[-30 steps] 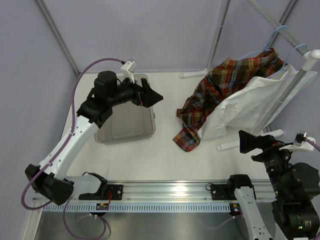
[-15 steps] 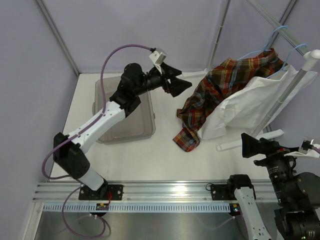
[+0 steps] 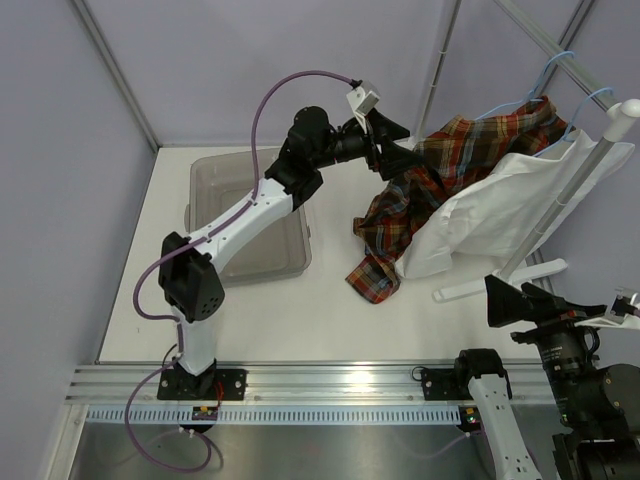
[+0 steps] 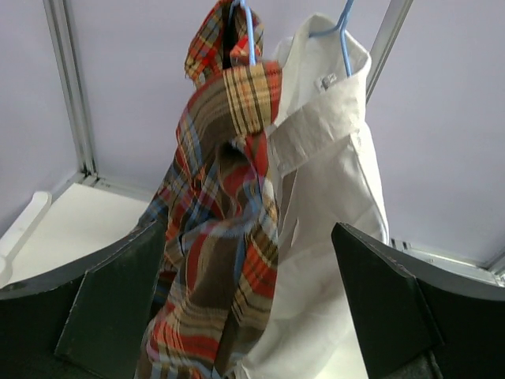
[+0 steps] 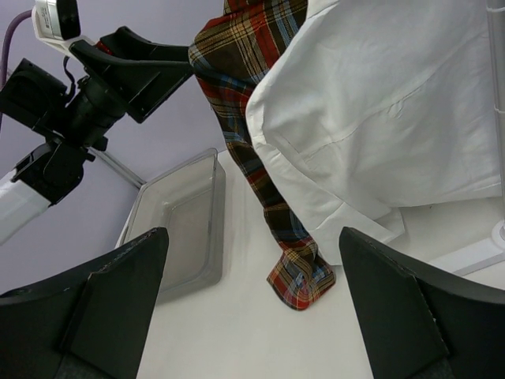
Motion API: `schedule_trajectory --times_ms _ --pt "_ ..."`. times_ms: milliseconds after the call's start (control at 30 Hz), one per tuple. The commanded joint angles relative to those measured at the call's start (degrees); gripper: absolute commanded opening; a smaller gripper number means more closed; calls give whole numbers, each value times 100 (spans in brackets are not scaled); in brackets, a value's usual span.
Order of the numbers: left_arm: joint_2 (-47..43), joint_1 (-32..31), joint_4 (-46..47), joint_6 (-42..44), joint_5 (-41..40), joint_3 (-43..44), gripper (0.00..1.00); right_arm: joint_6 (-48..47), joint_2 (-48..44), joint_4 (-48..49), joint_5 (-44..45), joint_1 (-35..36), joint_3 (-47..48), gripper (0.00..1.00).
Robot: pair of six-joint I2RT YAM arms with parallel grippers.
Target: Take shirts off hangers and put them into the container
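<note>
A plaid shirt (image 3: 440, 165) and a white shirt (image 3: 490, 215) hang on light-blue hangers (image 3: 560, 70) at the back right, and the plaid sleeve trails onto the table. My left gripper (image 3: 404, 150) is open and raised right at the plaid shirt's left side. In the left wrist view the plaid shirt (image 4: 225, 229) and white shirt (image 4: 331, 189) hang between and beyond its open fingers (image 4: 118, 300), with the hanger hooks (image 4: 249, 31) above. The container (image 3: 275, 250) sits at the left. My right gripper (image 3: 515, 300) is open at the near right, holding nothing.
A white rack pole (image 3: 590, 170) carries the hangers, and its foot (image 3: 500, 280) lies on the table beside the white shirt. Slanted frame poles (image 3: 110, 70) stand at the back. In the right wrist view, the container (image 5: 177, 229) and the plaid sleeve end (image 5: 301, 278) lie ahead.
My left arm has swung from above the container to the right and up, reaching the plaid shirt, jaws still open. The right arm has barely shifted.
</note>
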Motion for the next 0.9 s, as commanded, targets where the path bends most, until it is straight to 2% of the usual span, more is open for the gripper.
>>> schedule_trajectory --times_ms 0,133,300,500,667,700,867 --pt "276 -121 344 -139 239 603 90 18 -61 -113 -145 -15 103 100" --pt "610 -218 46 -121 195 1157 88 -8 -149 -139 -172 -7 182 100" --pt "1023 -271 -289 -86 195 1842 80 -105 -158 -166 -163 -15 331 100" --pt "1015 -280 -395 28 116 1852 73 -105 -193 -148 -216 -15 297 100" --pt "1032 -271 -439 81 90 1835 59 -70 -210 -104 -286 -7 279 99" --pt "1041 -271 -422 81 72 1826 53 -70 -210 -104 -286 -7 253 99" --pt "1164 -271 -351 11 37 1835 37 -87 -210 -96 -330 -7 209 99"
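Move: The plaid shirt's near front edge hangs about 5 cm to the right of the left hand, practically level with it in height and reach. Its blue hanger is some 14 cm to the right, 5 cm farther out and 10 cm higher; the white shirt's middle lies about 18 cm right, 9 cm back and 6 cm lower. From the right hand, that plaid edge is roughly 26 cm ahead and 15 cm left, at about equal height. The left hand moves about 4 cm right to the plaid shirt's near edge, its fingers closing more than halfway. ##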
